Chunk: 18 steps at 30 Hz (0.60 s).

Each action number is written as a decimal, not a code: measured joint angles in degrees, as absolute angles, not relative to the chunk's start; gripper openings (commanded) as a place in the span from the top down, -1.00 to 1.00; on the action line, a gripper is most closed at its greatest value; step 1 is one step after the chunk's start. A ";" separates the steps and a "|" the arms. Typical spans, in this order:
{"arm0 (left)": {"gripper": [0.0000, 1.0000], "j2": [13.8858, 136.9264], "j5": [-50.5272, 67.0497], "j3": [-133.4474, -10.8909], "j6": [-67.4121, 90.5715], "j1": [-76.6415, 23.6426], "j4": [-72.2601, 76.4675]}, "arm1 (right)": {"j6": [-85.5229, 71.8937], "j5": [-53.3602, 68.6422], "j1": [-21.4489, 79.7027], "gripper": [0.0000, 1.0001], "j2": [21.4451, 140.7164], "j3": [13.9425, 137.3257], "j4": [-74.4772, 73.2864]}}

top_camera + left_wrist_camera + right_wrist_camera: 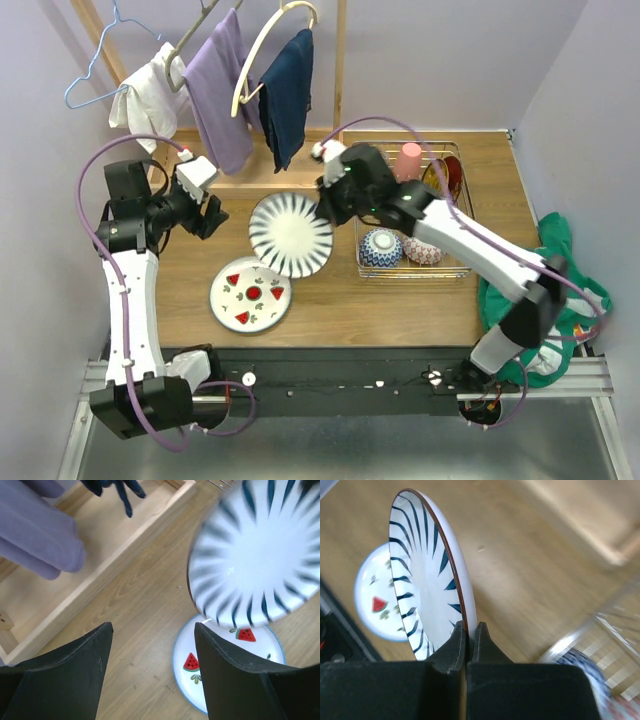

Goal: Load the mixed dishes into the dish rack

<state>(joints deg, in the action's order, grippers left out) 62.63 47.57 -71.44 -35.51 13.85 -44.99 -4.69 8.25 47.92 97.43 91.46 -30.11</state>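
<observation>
The white plate with dark blue radial stripes (290, 235) hangs tilted above the table, and my right gripper (322, 207) is shut on its right rim. In the right wrist view the gripper (468, 630) pinches the striped plate (422, 565) edge-on. My left gripper (210, 216) is open just left of the plate, with nothing between its fingers (235, 680). A white plate with red watermelon slices (250, 293) lies flat on the table below. The wire dish rack (452, 272) at the right holds a pink cup (408, 160), a blue-white bowl (380, 247) and a red-pink bowl (422, 250).
A wooden clothes-rack tray (100, 555) runs along the table's back, with purple (220, 90), dark blue (287, 95) and white garments hanging over it. A dark red and yellow dish (445, 176) stands in the rack's far corner. Green cloth (560, 260) lies off the table's right edge.
</observation>
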 measured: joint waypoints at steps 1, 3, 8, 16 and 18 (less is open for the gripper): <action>-0.49 61.91 47.03 -71.33 -35.97 12.71 -46.41 | -4.73 5.04 47.48 0.99 93.82 91.05 -31.11; -0.49 61.04 45.78 -70.32 -36.32 11.09 -47.46 | -5.26 -2.44 47.09 0.99 87.99 89.91 -32.29; -0.52 58.54 43.62 -64.95 -34.41 7.94 -48.07 | -6.52 -18.85 45.95 0.99 77.30 87.39 -34.30; -0.52 58.70 43.53 -63.99 -29.87 7.38 -45.84 | -5.96 -41.06 39.55 0.99 77.14 87.33 -34.20; -0.52 59.37 43.55 -64.07 -29.02 7.35 -45.41 | -4.89 -45.36 38.54 0.99 78.39 86.72 -32.99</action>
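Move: The dish rack's middle, where the held striped plate is being taken, is about 10 cm ahead of the right hand, 22 cm to its right and 15 cm below. In it, the pink cup is some 18 cm ahead and 20 cm right, the yellow plate 13 cm ahead and 25 cm right, and the blue bowl level and 14 cm right. From the left hand, the watermelon plate lies roughly 12 cm back, 7 cm right and 24 cm down; the rack's middle is 10 cm ahead, 45 cm right. The striped plate, still pinched by its rim in the right hand, is swept quickly some 24 cm right, up about 11 cm and a little forward to above the rack, while the wrist swings clockwise about 55 degrees so the fingers end up pointing forward. The left hand, open and empty, eases about 4 cm down, back and to the right towards the watermelon plate. ##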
